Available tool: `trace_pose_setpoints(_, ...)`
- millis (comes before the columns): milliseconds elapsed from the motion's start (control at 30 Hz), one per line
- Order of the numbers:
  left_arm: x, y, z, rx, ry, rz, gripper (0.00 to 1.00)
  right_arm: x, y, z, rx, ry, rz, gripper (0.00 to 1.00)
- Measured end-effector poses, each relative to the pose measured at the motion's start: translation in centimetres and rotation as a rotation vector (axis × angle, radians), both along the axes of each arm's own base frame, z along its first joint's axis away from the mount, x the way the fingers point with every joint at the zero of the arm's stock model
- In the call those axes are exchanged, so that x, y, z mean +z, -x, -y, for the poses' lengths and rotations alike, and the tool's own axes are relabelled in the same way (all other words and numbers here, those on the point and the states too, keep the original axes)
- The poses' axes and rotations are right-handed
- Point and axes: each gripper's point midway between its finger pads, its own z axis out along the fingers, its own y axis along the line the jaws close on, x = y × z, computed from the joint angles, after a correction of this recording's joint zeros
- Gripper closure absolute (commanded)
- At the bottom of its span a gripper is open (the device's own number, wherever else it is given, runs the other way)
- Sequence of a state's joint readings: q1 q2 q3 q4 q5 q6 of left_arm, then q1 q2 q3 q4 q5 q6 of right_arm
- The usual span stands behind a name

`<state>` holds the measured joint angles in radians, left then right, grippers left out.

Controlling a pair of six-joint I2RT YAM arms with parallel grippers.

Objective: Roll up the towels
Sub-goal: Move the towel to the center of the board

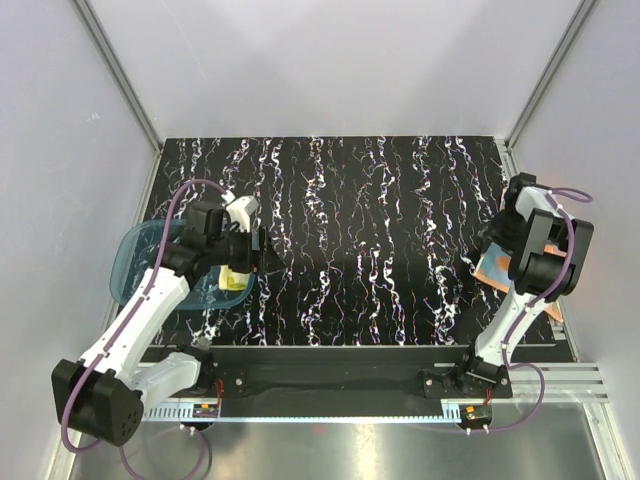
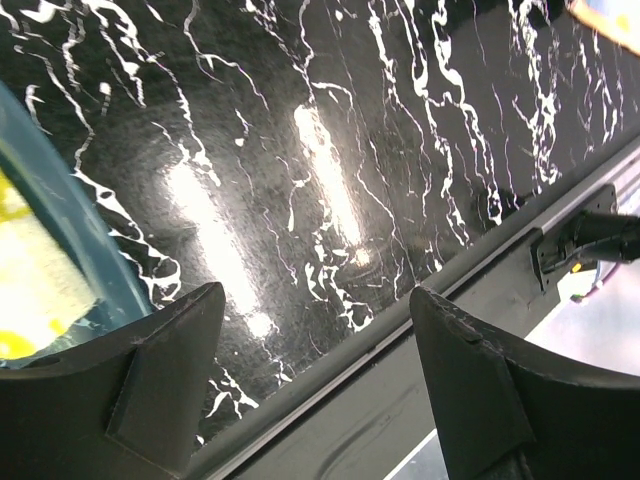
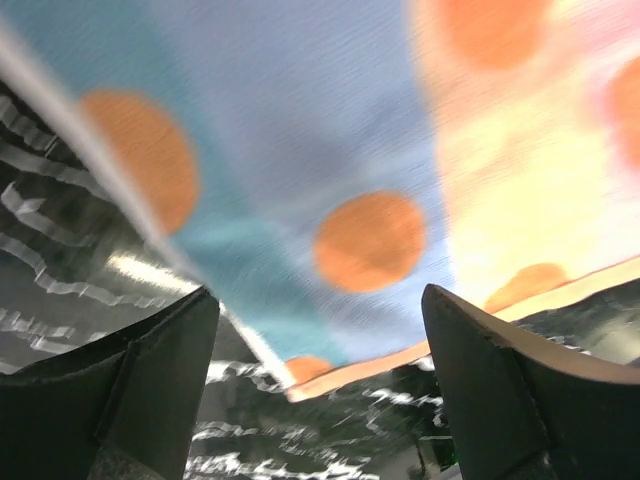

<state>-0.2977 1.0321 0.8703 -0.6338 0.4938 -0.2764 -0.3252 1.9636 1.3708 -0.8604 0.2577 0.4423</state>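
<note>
The yellow towel [image 1: 235, 279] lies in the blue tray [image 1: 140, 262] at the left; in the left wrist view the yellow towel [image 2: 30, 290] shows behind the tray's rim [image 2: 85, 245]. My left gripper [image 1: 264, 257] hangs just right of the tray, open, with only the table between its fingers [image 2: 175, 345]. The orange towel with light blue patches [image 1: 491, 266] lies flat at the right edge, partly under my right arm. My right gripper [image 3: 318, 325] stands open just above the near edge of this towel [image 3: 330, 150], holding nothing.
The black marbled tabletop [image 1: 370, 230] runs between the two arms. Its near metal edge [image 2: 450, 290] shows between the left fingers in the left wrist view. White walls close in the sides and back. The right arm's base [image 2: 590, 245] shows at the far right of the left wrist view.
</note>
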Motion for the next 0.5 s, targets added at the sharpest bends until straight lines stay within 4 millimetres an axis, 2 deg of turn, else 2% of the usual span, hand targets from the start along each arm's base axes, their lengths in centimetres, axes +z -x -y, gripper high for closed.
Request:
trace_pose_setpoints(67, -0.2, 0.1, 0.2, -0.009, -0.003, -0.009, 0.19, 0.0, 0.2, 1.0, -0.024, 0.007, -0.001, 0.23)
trace_pose_setpoints(133, -0.3, 0.1, 0.3, -0.012, -0.005, -0.012, 0.19, -0.2, -0.1, 0.8, -0.024, -0.017, 0.004, 0.44)
trace_pose_setpoints(200, -0.3, 0.1, 0.3, -0.012, -0.005, -0.011, 0.19, -0.5, -0.7, 0.3, -0.009, -0.045, 0.016, 0.61)
trace_pose_setpoints(233, -0.3, 0.1, 0.3, -0.011, -0.006, -0.011, 0.19, -0.6, -0.9, 0.1, -0.001, -0.056, 0.021, 0.78)
trace_pose_setpoints(333, -0.3, 0.1, 0.2, -0.009, -0.009, -0.009, 0.19, -0.8, -1.7, -0.8, 0.024, -0.099, 0.050, 1.00)
trace_pose_setpoints(500, -0.4, 0.1, 0.1, -0.009, -0.017, -0.005, 0.19, -0.9, -2.2, -1.9, 0.055, -0.160, 0.074, 1.00)
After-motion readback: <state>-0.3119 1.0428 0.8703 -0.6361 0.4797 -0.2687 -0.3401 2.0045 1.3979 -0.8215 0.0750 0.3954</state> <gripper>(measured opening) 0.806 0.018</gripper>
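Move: Beneath the open right hand lies the orange-and-blue towel, only about 1 cm below it. The towel's left hem is some 2 cm ahead and 3 cm to the left of the hand. The near-left corner is about 3 cm back and 4 cm left, and most of the cloth spreads to the right, its middle about 9 cm off and roughly level. From the left hand, that hem lies about 58 cm right, 10 cm ahead and 17 cm down. Down by about 1 cm and, after a brief drift right, some 2 cm forward and 3 cm back to the left, the right hand slides over the towel's left side while its fingers close from wide open to shut. They pinch the blue cloth at the left hem near the corner, the wrist tilting about 10 degrees so the fingertips swing left. ##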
